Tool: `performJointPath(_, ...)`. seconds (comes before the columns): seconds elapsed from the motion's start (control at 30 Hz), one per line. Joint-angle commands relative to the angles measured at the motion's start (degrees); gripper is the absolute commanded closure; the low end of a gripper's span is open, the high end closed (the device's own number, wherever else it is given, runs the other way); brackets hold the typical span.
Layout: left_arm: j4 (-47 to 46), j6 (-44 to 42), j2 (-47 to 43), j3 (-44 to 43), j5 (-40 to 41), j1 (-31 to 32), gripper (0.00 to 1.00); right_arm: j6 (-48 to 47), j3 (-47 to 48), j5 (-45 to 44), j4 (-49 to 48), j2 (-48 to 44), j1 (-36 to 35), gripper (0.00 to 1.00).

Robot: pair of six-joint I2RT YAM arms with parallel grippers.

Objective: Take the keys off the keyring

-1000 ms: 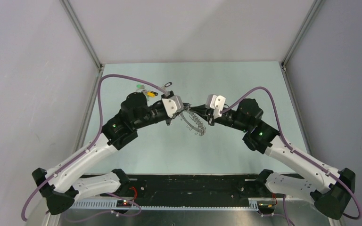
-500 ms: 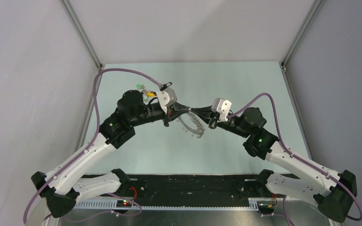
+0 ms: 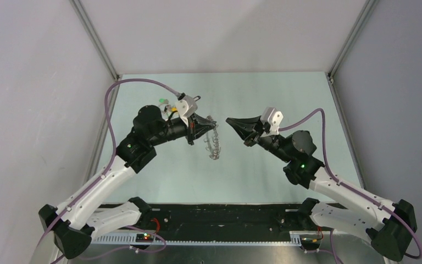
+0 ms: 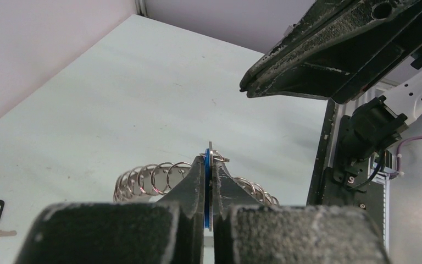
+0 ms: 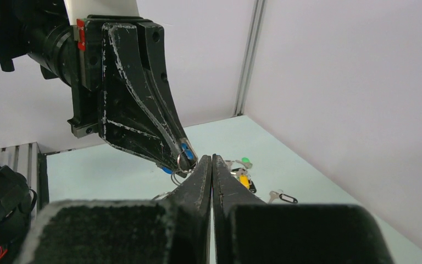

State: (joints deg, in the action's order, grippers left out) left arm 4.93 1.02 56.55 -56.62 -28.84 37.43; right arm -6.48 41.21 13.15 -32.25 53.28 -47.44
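Observation:
The keyring point(image 3: 214, 145) hangs as a spiky silver arc below my left gripper point(image 3: 212, 125), above the pale green table point(image 3: 286, 93). In the left wrist view my left gripper point(image 4: 209, 158) is shut on a thin blue and silver piece of the keyring. The band point(image 4: 148, 179) and its small empty rings curve away on both sides of the fingers. My right gripper point(image 3: 228, 120) is shut with nothing in it, a short gap to the right of the ring. In the right wrist view its tips point(image 5: 211, 158) stand just beside the left gripper point(image 5: 189, 159).
Loose keys with yellow and green tags point(image 3: 169, 106) lie on the table behind the left arm. A single key with a black tag point(image 5: 282, 196) lies near them. Grey walls and metal posts point(image 3: 94, 38) enclose the table; a black rail point(image 3: 214, 215) runs along the near edge.
The right gripper has come off the keyring and drawn back to the right. The left gripper has barely moved, and the ring now hangs from it alone.

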Motion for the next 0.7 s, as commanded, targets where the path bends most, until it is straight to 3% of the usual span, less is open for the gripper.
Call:
performJointPath(0.0, -4.6, 1.3, -2.0, 0.0, -2.1, -0.9, 1.00, 2.4, -0.3, 0.3, -3.7, 0.4, 0.2, 1.00)
performJointPath(0.1, -4.6, -0.2, -2.7, 0.8, -2.1, -0.9, 1.00, 1.3, -0.3, 0.7, -1.5, -0.3, 0.5, 0.94)
performJointPath(0.3, -4.6, -2.6, -4.2, 1.9, 0.9, -0.9, 1.00, 0.2, -0.4, 6.2, 4.5, -2.1, 2.3, 0.57)
performJointPath(0.37, -4.6, -2.7, -4.3, 1.8, 1.2, -0.8, 1.00, -0.4, -0.3, 8.1, 6.2, -2.3, 2.2, 0.49)
performJointPath(0.67, -3.9, -2.6, -4.9, 1.3, 1.0, -0.8, 1.00, -5.0, -0.3, 10.5, 8.3, 0.0, 0.1, 0.33)
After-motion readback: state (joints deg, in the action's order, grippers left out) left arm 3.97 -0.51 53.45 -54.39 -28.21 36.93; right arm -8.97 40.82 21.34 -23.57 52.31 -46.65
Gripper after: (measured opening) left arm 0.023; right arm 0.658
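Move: The keyring, a large round band strung with wire loops, hangs edge-on from the left fingers. Its middle is about 5 cm left of the right hand, 1 cm back and 11 cm below. The blue tag pinched by the left hand sits above that middle, level ahead with the right hand, 4 cm to its left and 4 cm lower. The loose key lies on the table some 36 cm ahead, 14 cm left and 37 cm down. From the left hand, the keyring's middle is 7 cm below and 1 cm back, with no sideways offset. Down and a little back, the right hand sinks about 3.5 cm towards the hanging keyring, easing back 1.5 cm late on. Its shut, empty fingers spread to roughly two-thirds open, and its wrist turns about 10 degrees. The left hand stays almost in place, drifting about 1 cm left, and keeps its pinch on the blue tag. ##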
